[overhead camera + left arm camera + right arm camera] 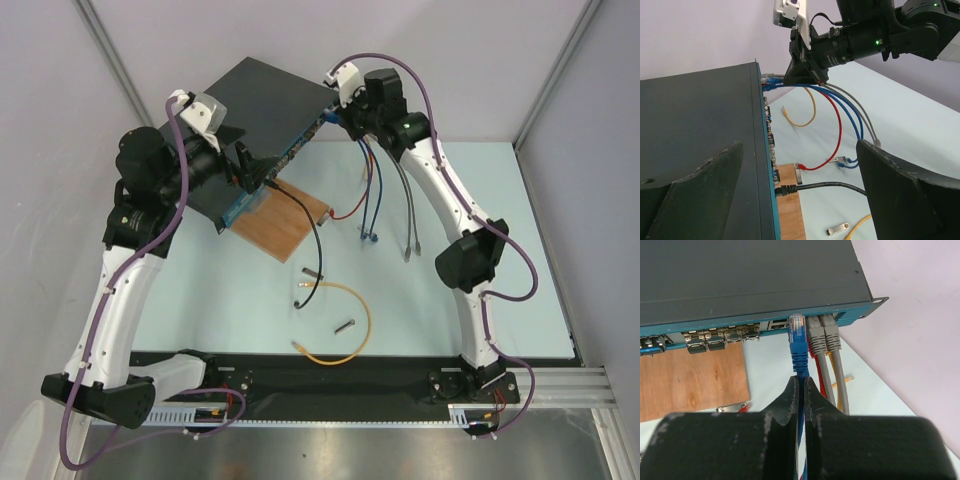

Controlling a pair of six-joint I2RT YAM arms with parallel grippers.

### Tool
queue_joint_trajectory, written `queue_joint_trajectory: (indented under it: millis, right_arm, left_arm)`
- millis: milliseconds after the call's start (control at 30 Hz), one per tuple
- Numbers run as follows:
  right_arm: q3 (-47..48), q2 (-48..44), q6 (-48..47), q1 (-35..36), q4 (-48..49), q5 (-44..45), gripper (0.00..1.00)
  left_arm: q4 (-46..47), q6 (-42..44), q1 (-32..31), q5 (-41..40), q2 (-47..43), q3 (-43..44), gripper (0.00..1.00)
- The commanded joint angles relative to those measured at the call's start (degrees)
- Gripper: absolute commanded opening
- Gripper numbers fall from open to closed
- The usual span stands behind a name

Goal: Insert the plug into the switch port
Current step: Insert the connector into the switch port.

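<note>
The switch (265, 105) is a flat dark box lying at the back left, and its blue front face (740, 330) carries a row of ports. A blue plug (799, 340) stands with its clear tip at a port mouth, just left of two seated grey plugs (823, 334). My right gripper (802, 381) is shut on the blue cable right behind that plug, and it also shows as the right gripper (336, 110) from above. My left gripper (800, 195) is open and straddles the switch's front edge, where a black plug (785, 189) sits in a port.
A brown wooden board (290, 218) lies under the switch's front. Loose cables trail over the table: yellow cable (352, 330), black cable (316, 250), red cable (837, 125), blue cable ends (370, 236) and grey cable ends (411, 254). A small metal clip (345, 326) lies inside the yellow loop.
</note>
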Motion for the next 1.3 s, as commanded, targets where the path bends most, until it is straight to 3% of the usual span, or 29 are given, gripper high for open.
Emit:
queue_joint_trajectory:
  millis: [0, 433, 667, 1067, 1267]
  right_arm:
    - [2.6, 1.1, -1.8, 1.0, 2.5, 1.2, 0.00]
    - [3.1, 1.9, -4.2, 1.1, 0.2, 4.0, 0.00]
    - [2.9, -1.1, -3.1, 0.3, -1.2, 0.8, 0.00]
    - [-8.6, -17.8, 2.5, -3.6, 1.0, -23.8, 0.00]
    - [-9.7, -20.6, 2.6, -1.4, 0.8, -25.8, 0.00]
  left_arm:
    - [2.0, -0.3, 0.2, 0.3, -0.5, 0.3, 1.00]
    - [2.4, -0.4, 0.2, 0.7, -0.9, -0.6, 1.00]
    - [4.6, -2.1, 0.5, 1.7, -0.8, -2.1, 1.00]
    - [19.5, -37.1, 0.7, 5.9, 9.2, -0.2, 0.97]
    - [25.8, -47.6, 0.7, 5.3, 12.0, -1.2, 0.98]
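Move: The right hand holds the blue plug by its cable, with the open switch port about 5 cm ahead, 4 cm to the left and 3 cm below. Beside that port the two grey plugs sit some 7 cm ahead and 2 cm left of the hand, and the metal port modules some 8 cm left, level with it fore and aft. From the empty left hand the held blue plug lies roughly 15 cm ahead, 17 cm right and 10 cm below. Down and slightly forward by 1 to 2 cm, the right hand moves the blue plug at the port row, holds there, then backs off and climbs about 16 cm away from the switch, turning some 20 degrees counter-clockwise, the fingers still shut on the cable. Late on, the left hand goes forward and right about 7 cm towards the plug, open, rolling left side down and tipping downward. ##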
